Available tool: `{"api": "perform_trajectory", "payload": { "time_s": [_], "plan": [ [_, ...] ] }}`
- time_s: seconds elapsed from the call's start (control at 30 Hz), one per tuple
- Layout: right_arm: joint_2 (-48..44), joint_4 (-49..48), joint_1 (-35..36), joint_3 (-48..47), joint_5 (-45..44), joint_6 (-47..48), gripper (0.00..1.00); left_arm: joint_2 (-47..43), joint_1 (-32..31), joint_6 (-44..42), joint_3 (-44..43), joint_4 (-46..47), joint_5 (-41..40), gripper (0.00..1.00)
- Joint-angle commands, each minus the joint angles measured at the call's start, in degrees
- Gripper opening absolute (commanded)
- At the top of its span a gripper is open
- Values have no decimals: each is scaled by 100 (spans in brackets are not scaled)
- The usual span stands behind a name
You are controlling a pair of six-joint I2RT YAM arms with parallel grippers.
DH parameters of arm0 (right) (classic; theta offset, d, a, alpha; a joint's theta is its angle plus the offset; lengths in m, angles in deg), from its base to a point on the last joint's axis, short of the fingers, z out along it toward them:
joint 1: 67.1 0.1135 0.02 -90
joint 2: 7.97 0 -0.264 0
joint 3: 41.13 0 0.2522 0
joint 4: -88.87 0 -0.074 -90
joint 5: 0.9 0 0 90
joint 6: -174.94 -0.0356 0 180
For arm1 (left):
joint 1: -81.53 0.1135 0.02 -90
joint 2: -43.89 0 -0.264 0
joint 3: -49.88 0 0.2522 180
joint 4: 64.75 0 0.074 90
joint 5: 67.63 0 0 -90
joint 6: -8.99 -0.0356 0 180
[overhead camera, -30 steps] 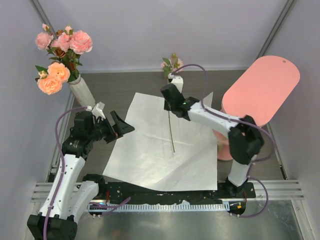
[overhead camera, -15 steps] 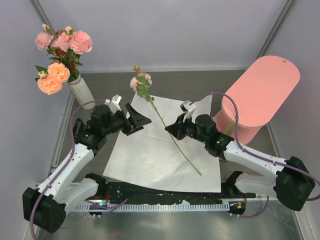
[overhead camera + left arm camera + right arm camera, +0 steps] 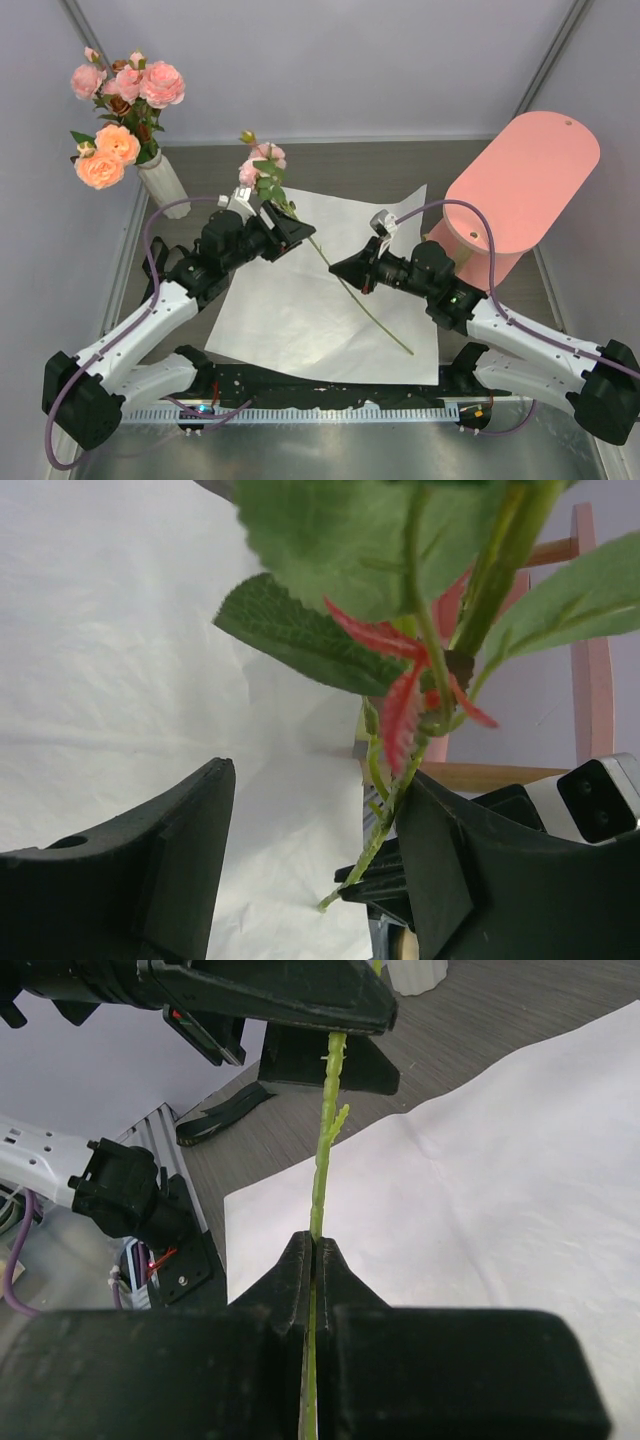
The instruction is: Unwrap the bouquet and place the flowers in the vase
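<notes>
The white ribbed vase (image 3: 165,186) stands at the back left with several pink, peach and rust flowers (image 3: 125,92) in it. One more flower, with a pink bloom (image 3: 262,160), slants over the flat white wrapping paper (image 3: 290,320). My right gripper (image 3: 342,270) (image 3: 314,1245) is shut on its green stem (image 3: 325,1150) at about mid-length. My left gripper (image 3: 292,228) (image 3: 318,780) is open around the upper stem (image 3: 385,820) just below the leaves (image 3: 320,640). The stem rests against the right-hand finger (image 3: 440,850).
A big pink oval stand (image 3: 520,175) takes up the back right, close to my right arm. The paper sheet covers the middle of the grey table (image 3: 230,170). Side walls close in on both sides, and the black base rail (image 3: 320,385) lies at the front edge.
My right arm has swung the flower left and tilted it toward the left arm. The left gripper has come in around the upper stem and its jaws have narrowed.
</notes>
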Motion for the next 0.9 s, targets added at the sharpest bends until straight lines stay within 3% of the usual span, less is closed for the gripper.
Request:
{"api": "perform_trajectory", "payload": {
  "time_s": [0.0,0.2,0.47,0.5,0.53,0.57,0.63,0.77,0.87],
  "plan": [
    [-146,-301,46,-77,260,144,1,71,-354,-207,-500,263,-680,67],
    [-199,-275,81,-77,322,170,1,-16,-469,-550,-870,-70,-1233,55],
    [-103,-178,300,-130,366,355,3,-307,-469,-1402,-1440,-1035,-1717,3],
    [-76,-134,309,-173,366,346,12,-324,-469,-1525,-1624,-1168,-1857,1],
    [-33,66,318,-304,357,337,35,-403,-469,-1665,-1739,-1309,-1972,0],
    [63,216,318,-393,235,337,41,-447,-469,-2093,-1888,-1675,-2121,0],
    [143,724,318,-655,42,390,48,-648,-469,-2570,-2431,-2169,-2846,0],
    [170,1140,318,-815,-468,513,52,-982,-469,-3809,-3303,-3285,-4483,0],
    [126,1088,318,-754,-565,531,54,-1220,-469,-4574,-3577,-2896,-5370,0]
  ]
}}
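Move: The last flower's stem, still pinched by the right fingers, runs about 2 cm to the right of the left hand point, roughly level with it. Its pink heads are some 7 cm ahead, 7 cm left and 8 cm above. The vase stands about 14 cm ahead and 30 cm left, its middle 12 cm lower; the wrapping paper's middle lies about 4 cm back, 2 cm right, 22 cm below. From the right hand, the take-over spot is 7 cm ahead, 3 cm left. Take over the flower with the left gripper: ease about 1 cm right and 5 cm up while closing on the stem just under the leaves. Once it is pinched, open the right fingers halfway, that hand staying within about 2 cm, and sweep the left up and left towards the vase, some 10 cm each way, tipping the fingers up and rolling the hand's left side up. ##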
